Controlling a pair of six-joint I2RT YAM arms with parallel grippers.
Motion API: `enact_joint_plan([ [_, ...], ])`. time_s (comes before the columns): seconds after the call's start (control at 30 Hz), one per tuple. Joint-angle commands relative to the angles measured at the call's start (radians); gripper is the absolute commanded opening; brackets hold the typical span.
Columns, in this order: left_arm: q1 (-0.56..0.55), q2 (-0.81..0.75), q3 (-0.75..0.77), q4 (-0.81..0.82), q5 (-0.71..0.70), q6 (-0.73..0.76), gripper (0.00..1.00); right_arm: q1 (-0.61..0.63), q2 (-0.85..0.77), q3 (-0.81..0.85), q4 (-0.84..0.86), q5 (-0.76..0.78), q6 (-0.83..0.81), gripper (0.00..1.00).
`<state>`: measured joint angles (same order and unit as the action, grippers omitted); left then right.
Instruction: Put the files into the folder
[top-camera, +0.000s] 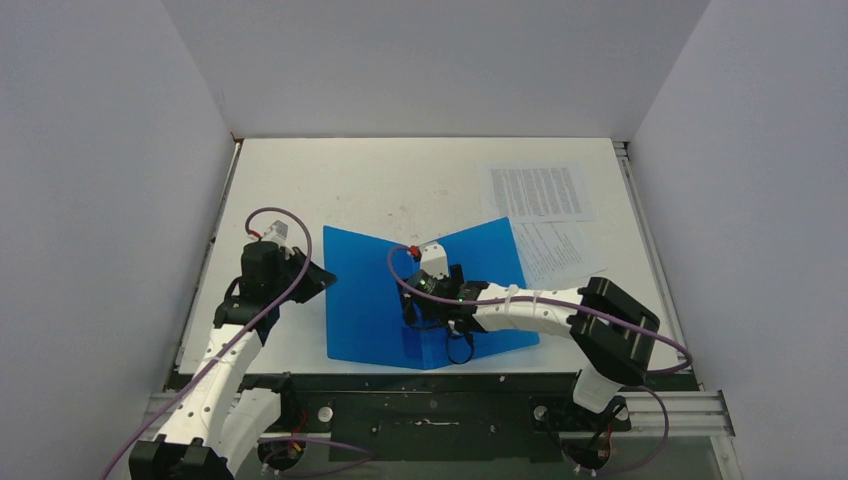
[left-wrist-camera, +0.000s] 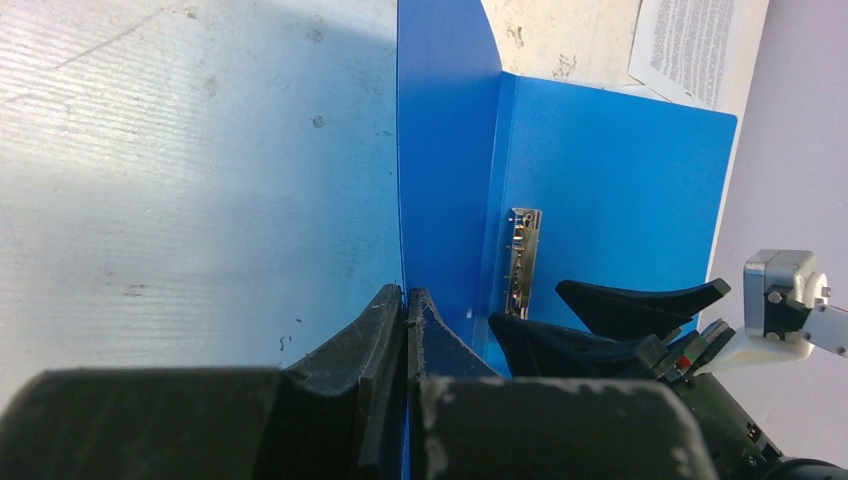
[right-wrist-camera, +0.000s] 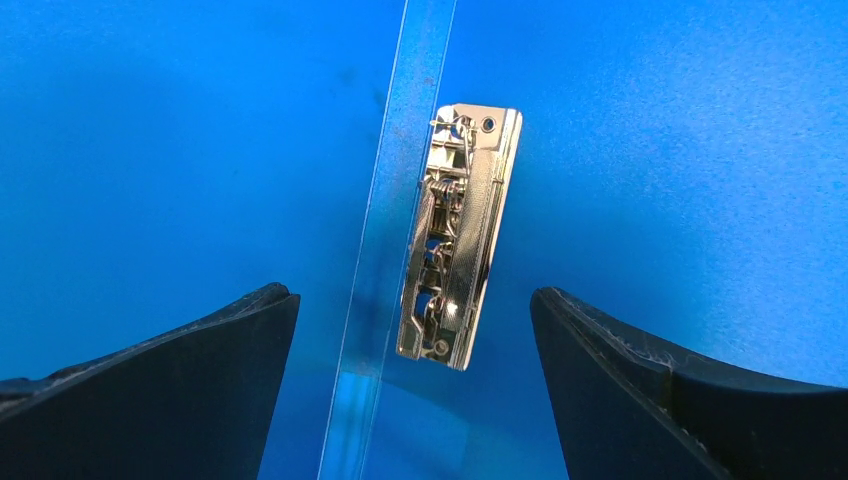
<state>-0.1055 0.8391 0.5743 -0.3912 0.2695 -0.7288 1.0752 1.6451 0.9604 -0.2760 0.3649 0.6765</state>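
The blue folder (top-camera: 365, 300) lies open in the middle of the table. My left gripper (top-camera: 322, 278) is shut on the edge of its left cover (left-wrist-camera: 440, 150) and holds that cover up at a slant. The back panel (left-wrist-camera: 620, 180) lies flat. My right gripper (top-camera: 432, 318) is open, low over the inside of the spine, its jaws either side of the metal clip (right-wrist-camera: 460, 235), not touching it. The clip also shows in the left wrist view (left-wrist-camera: 522, 262). Two files lie at the back right: one sheet (top-camera: 537, 192) clear of the folder, the other (top-camera: 552, 250) against the folder's right edge.
The white table (top-camera: 350, 190) has grey walls on three sides and a rail along its right edge (top-camera: 640, 220). The right arm's forearm (top-camera: 540, 310) lies across the folder's right half.
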Motion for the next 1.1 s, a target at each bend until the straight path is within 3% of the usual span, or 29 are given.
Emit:
enact_joint_plan([
  [0.0, 0.007, -0.017, -0.023, 0.022, -0.016, -0.015, 0.00, -0.008, 0.044, 0.038, 0.054, 0.004, 0.026, 0.90],
  [0.43, 0.009, -0.002, -0.003, -0.022, -0.072, -0.007, 0.02, 0.016, 0.191, 0.020, 0.002, 0.003, 0.011, 0.90],
  [0.5, 0.009, 0.009, 0.017, -0.049, -0.097, -0.001, 0.18, 0.028, 0.209, 0.020, -0.013, 0.014, 0.012, 0.90],
  [0.57, 0.010, 0.026, 0.049, -0.080, -0.122, 0.015, 0.42, 0.041, 0.231, 0.022, -0.030, 0.032, 0.017, 0.90],
  [0.7, 0.012, 0.060, 0.152, -0.168, -0.212, 0.080, 0.65, 0.046, 0.272, 0.016, -0.030, 0.027, 0.032, 0.90],
  [0.9, 0.011, 0.103, 0.311, -0.304, -0.366, 0.184, 0.75, 0.049, 0.315, 0.012, -0.029, 0.027, 0.049, 0.90],
  [1.07, 0.007, 0.094, 0.290, -0.292, -0.290, 0.181, 0.78, 0.049, 0.343, 0.033, -0.059, 0.058, 0.052, 0.90],
])
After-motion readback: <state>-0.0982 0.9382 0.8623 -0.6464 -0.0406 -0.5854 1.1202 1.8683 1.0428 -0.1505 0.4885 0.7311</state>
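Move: Pinched in the left hand is the outer edge of the folder's raised left cover; that cover's middle lies about 9 cm to the right of this hand, 1 cm back and 7 cm lower. The metal clip is 21 cm to the left hand's right, 2 ahead, 13 below. From the open right hand the clip sits about 4 cm ahead, 1 to the right and 4 below; the right cover's middle is 12 cm right, 3 ahead; the near sheet 26 cm right, 13 ahead. Sinking about 4 cm, the wide-open right fingers come down onto the folder around its spine and clip, then shift some 3 cm left and a little forward, pressing on it. The left hand eases the cover edge down about 2 cm, opens wide to let go, then swings left, up and slightly forward, clear of the cover, its left side rolling up some 20 degrees. ##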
